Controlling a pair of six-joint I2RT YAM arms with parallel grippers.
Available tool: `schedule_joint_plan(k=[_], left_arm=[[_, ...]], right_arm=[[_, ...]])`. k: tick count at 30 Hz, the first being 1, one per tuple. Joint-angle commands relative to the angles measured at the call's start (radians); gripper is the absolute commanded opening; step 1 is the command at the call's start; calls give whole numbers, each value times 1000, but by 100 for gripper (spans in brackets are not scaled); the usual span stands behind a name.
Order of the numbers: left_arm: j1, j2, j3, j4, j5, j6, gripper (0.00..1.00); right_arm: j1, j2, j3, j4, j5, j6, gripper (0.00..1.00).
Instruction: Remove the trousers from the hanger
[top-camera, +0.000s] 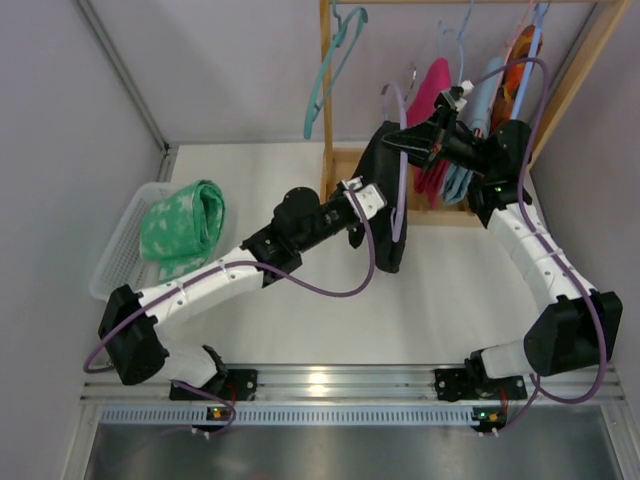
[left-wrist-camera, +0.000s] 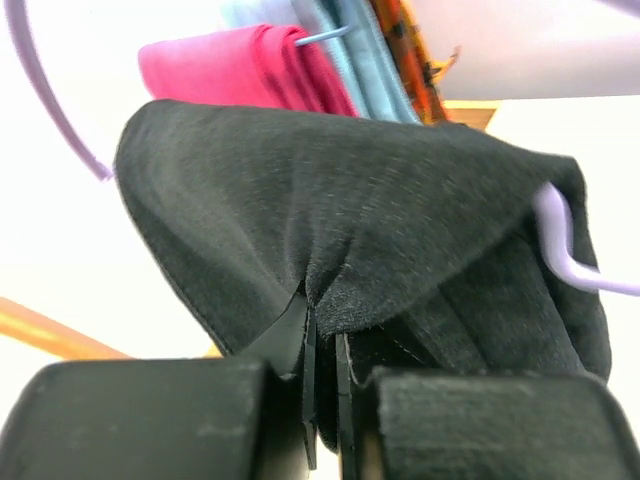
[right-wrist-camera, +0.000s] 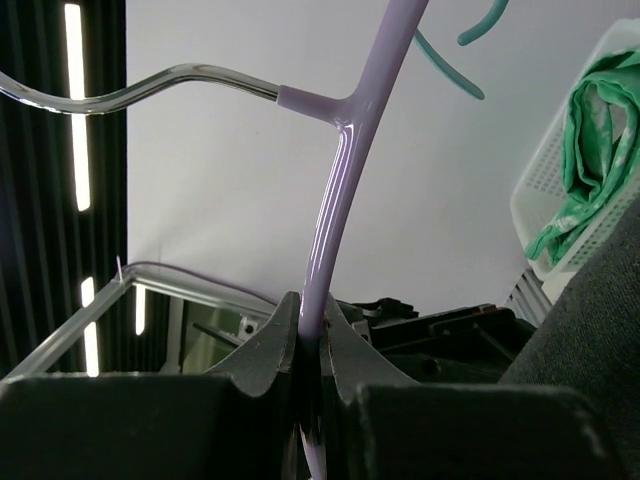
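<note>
Black trousers (top-camera: 387, 215) hang over a lilac hanger (top-camera: 403, 190) held out in front of the wooden rack. My left gripper (top-camera: 378, 198) is shut on a fold of the black trousers (left-wrist-camera: 350, 200), with cloth pinched between the fingers (left-wrist-camera: 325, 330). My right gripper (top-camera: 398, 140) is shut on the lilac hanger's arm, to one side of the hook. A hanger arm (left-wrist-camera: 560, 240) sticks out of the cloth at the right. Pink trousers (top-camera: 432, 90), light blue trousers (top-camera: 480, 110) and orange patterned trousers (top-camera: 522, 60) hang on the rack. Mint-green trousers (top-camera: 180, 225) lie in the basket.
A white mesh basket (top-camera: 120, 250) stands at the table's left edge. The wooden rack post (top-camera: 326, 100) rises at the back, with an empty teal hanger (top-camera: 325, 80) on its rail. Grey walls close in at left and right.
</note>
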Motion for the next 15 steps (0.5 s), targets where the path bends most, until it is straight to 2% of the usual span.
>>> schedule_joint_plan(k=[1,8,15], left_arm=[[1,-32,123,55,-135,-28,0],[5,-70,324,-112,-201,-159,0],[7,-83,508,-201,-237,-187,0]], right_arm=[[24,-58,-7,139,-20,-16,0],[-34,-75,-146,179,-36,-49,0],[-54,-69,-241,228,-47,-54,0]])
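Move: The left hand already pinches the black trousers below the upper part of the lilac hanger, whose middle lies about 4 cm to its right, 1 cm ahead and roughly 5 cm higher. From this hand the pink garment hangs some 14 cm ahead, 8 cm right and 6 cm higher; the bare teal hanger is about 15 cm ahead, 9 cm left and 12 cm up. From the right hand, still gripping the lilac hanger, the trousers' middle is about 10 cm below and 2 cm left, level fore and aft. Keeping its pinch on the black trousers, the left hand lifts them up by about 8 cm alongside the lilac hanger, drifting some 3 cm left and turning its fingers about 10 degrees counter-clockwise while they dip slightly. At the same time the right hand keeps the hanger shut in its fingers and lowers it about 5 cm, edging a little to the right with hardly any turn, so that hanger and pinched cloth pass each other in opposite directions. ##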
